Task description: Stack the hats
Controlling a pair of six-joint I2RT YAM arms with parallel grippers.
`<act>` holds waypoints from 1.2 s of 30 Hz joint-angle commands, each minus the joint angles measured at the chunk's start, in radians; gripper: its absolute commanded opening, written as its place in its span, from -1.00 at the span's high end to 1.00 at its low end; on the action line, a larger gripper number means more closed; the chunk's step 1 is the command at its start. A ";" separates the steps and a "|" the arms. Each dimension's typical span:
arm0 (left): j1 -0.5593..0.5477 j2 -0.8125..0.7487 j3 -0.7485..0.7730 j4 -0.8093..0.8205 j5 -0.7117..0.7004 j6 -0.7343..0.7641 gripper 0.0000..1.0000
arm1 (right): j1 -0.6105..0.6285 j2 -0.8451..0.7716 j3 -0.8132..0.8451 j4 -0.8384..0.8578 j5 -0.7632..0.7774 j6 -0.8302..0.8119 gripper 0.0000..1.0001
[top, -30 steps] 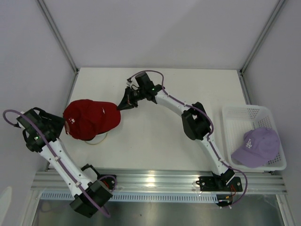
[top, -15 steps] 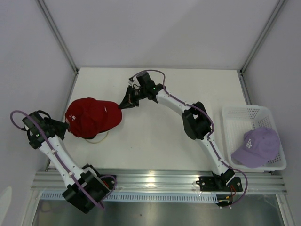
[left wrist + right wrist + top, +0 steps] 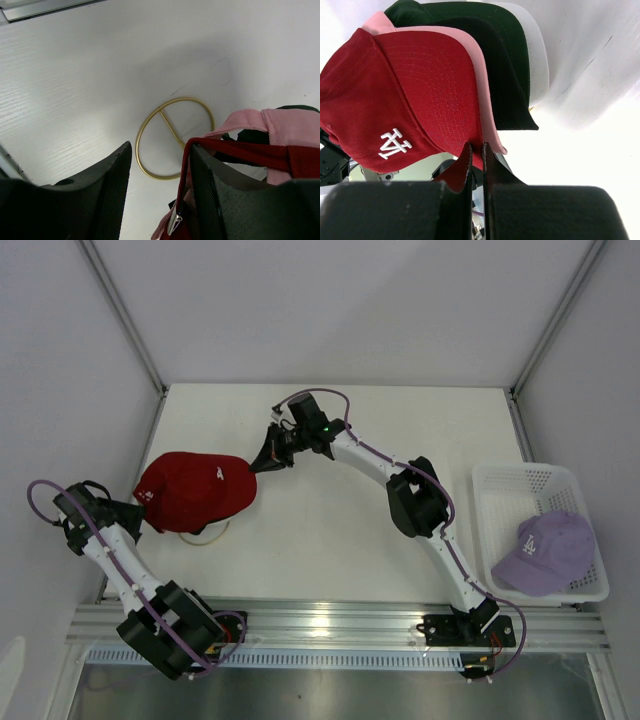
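The red hat [image 3: 195, 490] lies on top of a stack over the gold wire stand [image 3: 208, 537] at the table's left. In the right wrist view the red hat [image 3: 410, 90] covers a pink hat [image 3: 374, 24] and a dark green and black hat [image 3: 505, 75]. My right gripper [image 3: 258, 462] [image 3: 476, 146] is shut on the red brim's edge. My left gripper [image 3: 140, 512] [image 3: 160, 147] stands open at the stack's back. The red back strap [image 3: 240, 152] rests against its right finger. A lavender hat [image 3: 555, 550] lies in the basket.
The white mesh basket [image 3: 500, 485] stands at the table's right edge. The stand's gold ring base [image 3: 171, 130] lies flat on the white table under the stack. Frame posts rise at the far corners.
My left gripper has narrowed around the red strap, and the left arm's elbow has swung up and to the left in the top view. The red hat shifted slightly. The right arm stayed put.
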 commanded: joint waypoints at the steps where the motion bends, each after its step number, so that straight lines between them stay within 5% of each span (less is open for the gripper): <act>1: 0.043 0.046 -0.058 -0.032 -0.176 0.023 -0.04 | -0.022 0.027 0.009 -0.117 0.130 -0.030 1.00; 10: 0.043 0.063 -0.019 -0.055 -0.161 0.059 -0.08 | -0.028 0.010 0.038 -0.151 0.172 -0.082 1.00; 15: 0.043 -0.073 0.056 -0.092 -0.119 0.116 -0.51 | -0.033 -0.007 0.081 -0.136 0.155 -0.114 0.89; 21: 0.036 -0.150 0.171 -0.165 -0.009 0.119 -0.78 | -0.025 -0.007 0.167 -0.142 0.121 -0.163 0.73; 25: 0.024 -0.193 0.301 -0.235 -0.050 0.116 -0.79 | -0.005 -0.030 0.168 -0.148 0.129 -0.205 0.14; 29: 0.007 -0.230 0.373 -0.242 -0.068 0.107 -0.82 | -0.001 -0.042 0.197 -0.214 0.178 -0.257 -0.75; 31: 0.000 -0.234 0.431 -0.258 -0.085 0.110 -0.84 | -0.010 -0.044 0.234 -0.281 0.199 -0.301 -0.93; 36: -0.026 -0.222 0.531 -0.273 -0.027 0.138 -0.89 | -0.065 -0.110 0.254 -0.375 0.254 -0.373 -0.98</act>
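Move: The red cap already sits over the stack, its middle about 6 cm ahead and 11 cm right of the left hand, near hand height, and about 5 cm back and 13 cm left of the right hand, which still has its brim. The pink cap lies just under the red one, some 3 cm lower. The stand's base ring is about 12 cm right of the left hand, 1 cm ahead and 13 cm down. The red cap is let go at both ends. The left finger hooked at its rear rim bears there briefly, then comes free as the fingers open wider and the hand rises about 18 cm, drifting slightly back and tilting some 25 degrees. The right hand keeps pinching the brim, lifts forward about 2 cm, then opens fully, drawing right off the brim and rolling with it. ##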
